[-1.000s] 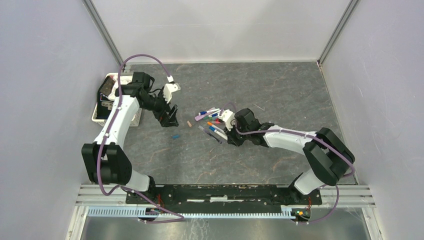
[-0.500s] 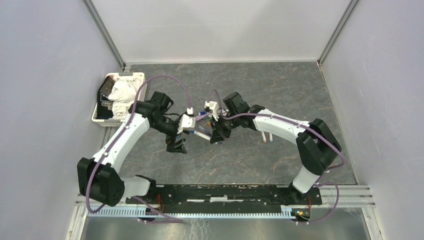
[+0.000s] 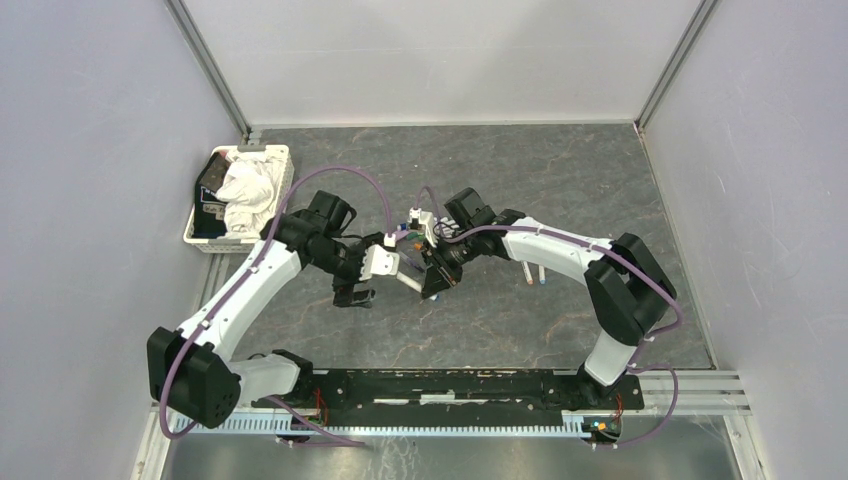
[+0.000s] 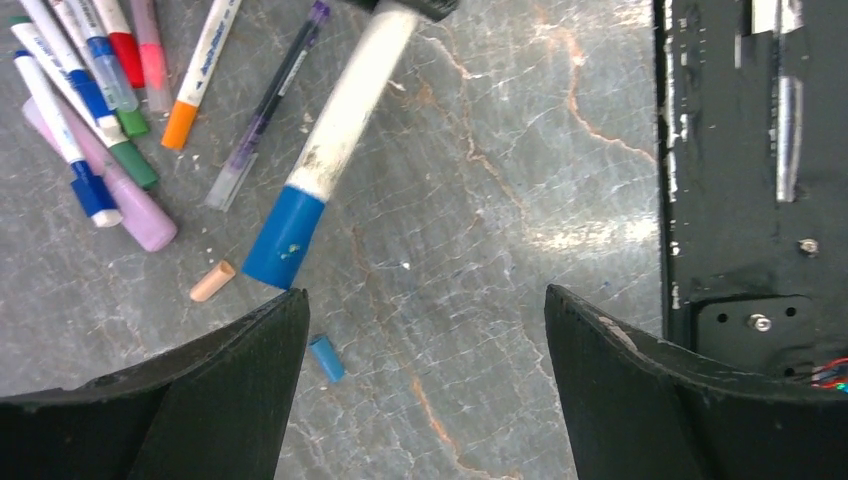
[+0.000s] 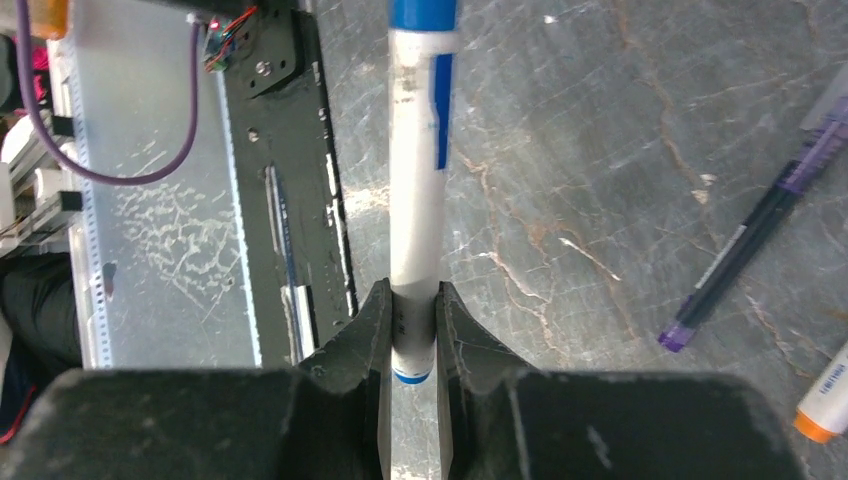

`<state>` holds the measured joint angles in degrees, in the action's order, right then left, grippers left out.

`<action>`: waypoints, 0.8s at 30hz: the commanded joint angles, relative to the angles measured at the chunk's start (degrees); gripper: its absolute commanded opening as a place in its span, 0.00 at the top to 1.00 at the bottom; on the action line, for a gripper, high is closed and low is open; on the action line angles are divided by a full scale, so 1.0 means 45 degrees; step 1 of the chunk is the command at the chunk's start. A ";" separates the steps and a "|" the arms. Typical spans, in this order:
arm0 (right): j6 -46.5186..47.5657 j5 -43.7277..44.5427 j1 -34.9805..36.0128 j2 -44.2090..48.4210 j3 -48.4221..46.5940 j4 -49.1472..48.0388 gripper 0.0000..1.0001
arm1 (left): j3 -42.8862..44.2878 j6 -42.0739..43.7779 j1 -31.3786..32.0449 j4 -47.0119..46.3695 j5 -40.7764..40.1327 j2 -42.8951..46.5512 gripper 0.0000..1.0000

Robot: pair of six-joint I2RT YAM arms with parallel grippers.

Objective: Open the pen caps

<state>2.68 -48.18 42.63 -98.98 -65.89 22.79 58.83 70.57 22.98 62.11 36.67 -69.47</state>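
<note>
My right gripper (image 5: pixel 410 300) is shut on a white pen (image 5: pixel 418 200) and holds it off the table, its blue cap (image 5: pixel 425 14) still on at the far end. The left wrist view shows that blue cap (image 4: pixel 283 240) just above my left gripper's (image 4: pixel 425 300) left fingertip, outside the wide open jaws. Two loose pen caps lie on the table below, a peach one (image 4: pixel 212 281) and a small blue one (image 4: pixel 326 358). Seen from the top, the left gripper (image 3: pixel 355 292) and the right gripper (image 3: pixel 436 272) face each other with the pen (image 3: pixel 405 280) between them.
Several capped pens (image 4: pixel 95 110) lie in a pile on the grey table. A purple pen (image 5: pixel 750 250) lies to one side. A white basket (image 3: pixel 200 235) with a cloth stands at the left. The black base rail (image 3: pixel 440 385) runs along the near edge.
The left arm swung from beside the basket to the table's middle, and its jaws narrowed slightly. The right gripper lifted the pen and turned its capped end toward the left gripper.
</note>
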 commanded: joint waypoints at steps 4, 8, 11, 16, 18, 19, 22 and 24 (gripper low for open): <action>0.0264 -0.1491 0.0379 0.0013 -0.0505 0.0246 1.00 | 0.0667 -0.0289 0.0018 -0.1335 0.0208 0.0000 0.08; 0.0245 -0.1324 0.0387 -0.0013 -0.0497 0.0255 1.00 | 0.1376 -0.0051 0.0013 -0.0178 0.0790 -0.0028 0.08; 0.0102 -0.1482 0.0390 -0.0055 -0.0583 0.0153 1.00 | 0.1150 0.0270 0.0019 0.0054 0.0602 -0.0005 0.08; -0.0321 -0.1943 0.0404 0.0006 -0.0684 -0.0239 1.00 | 0.0719 0.0658 0.0065 0.0222 0.0483 -0.0142 0.14; -0.0367 -0.2069 0.0395 0.0016 -0.0812 -0.0258 1.00 | 0.0651 0.0667 0.0136 0.0162 0.0415 -0.0202 0.19; -0.0371 -0.2130 0.0405 0.0023 -0.0844 -0.0260 1.00 | 0.0613 0.0606 0.0182 0.0073 0.0340 -0.0220 0.22; -0.0498 -0.2389 0.0398 -0.0007 -0.0942 -0.0380 1.00 | 0.0565 0.0434 0.0427 -0.0161 0.0175 -0.0245 0.31; -0.0499 -0.2493 0.0396 -0.0032 -0.0988 -0.0374 1.00 | 0.0489 0.0346 0.0637 -0.0238 0.0060 -0.0236 0.38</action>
<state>0.97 -56.38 44.47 -99.13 -67.88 22.98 61.45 71.16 24.29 61.65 37.41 -70.57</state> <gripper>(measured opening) 0.190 0.676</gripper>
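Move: The held pen's blue cap is about 5 cm ahead of the left hand, 4 cm to its right and 2 cm below. On the table 12 cm beneath the hand lie a loose blue cap, some 5 cm ahead and 5 cm left, and a tan cap, 11 cm ahead and 2 cm right. The right hand grips the pen's other end: the held blue cap is roughly 9 cm to its left, 4 cm ahead and 2 cm higher. Still pinching the pen's lower end, the right hand draws it back about 2.5 cm, then lifts it nearly 3 cm while edging left, tilting slightly, to bring the blue cap between the left fingers. The left hand goes forward 2 cm and rises, then eases back and down while its wide-open fingers close by about a quarter, without yet gripping the cap. ##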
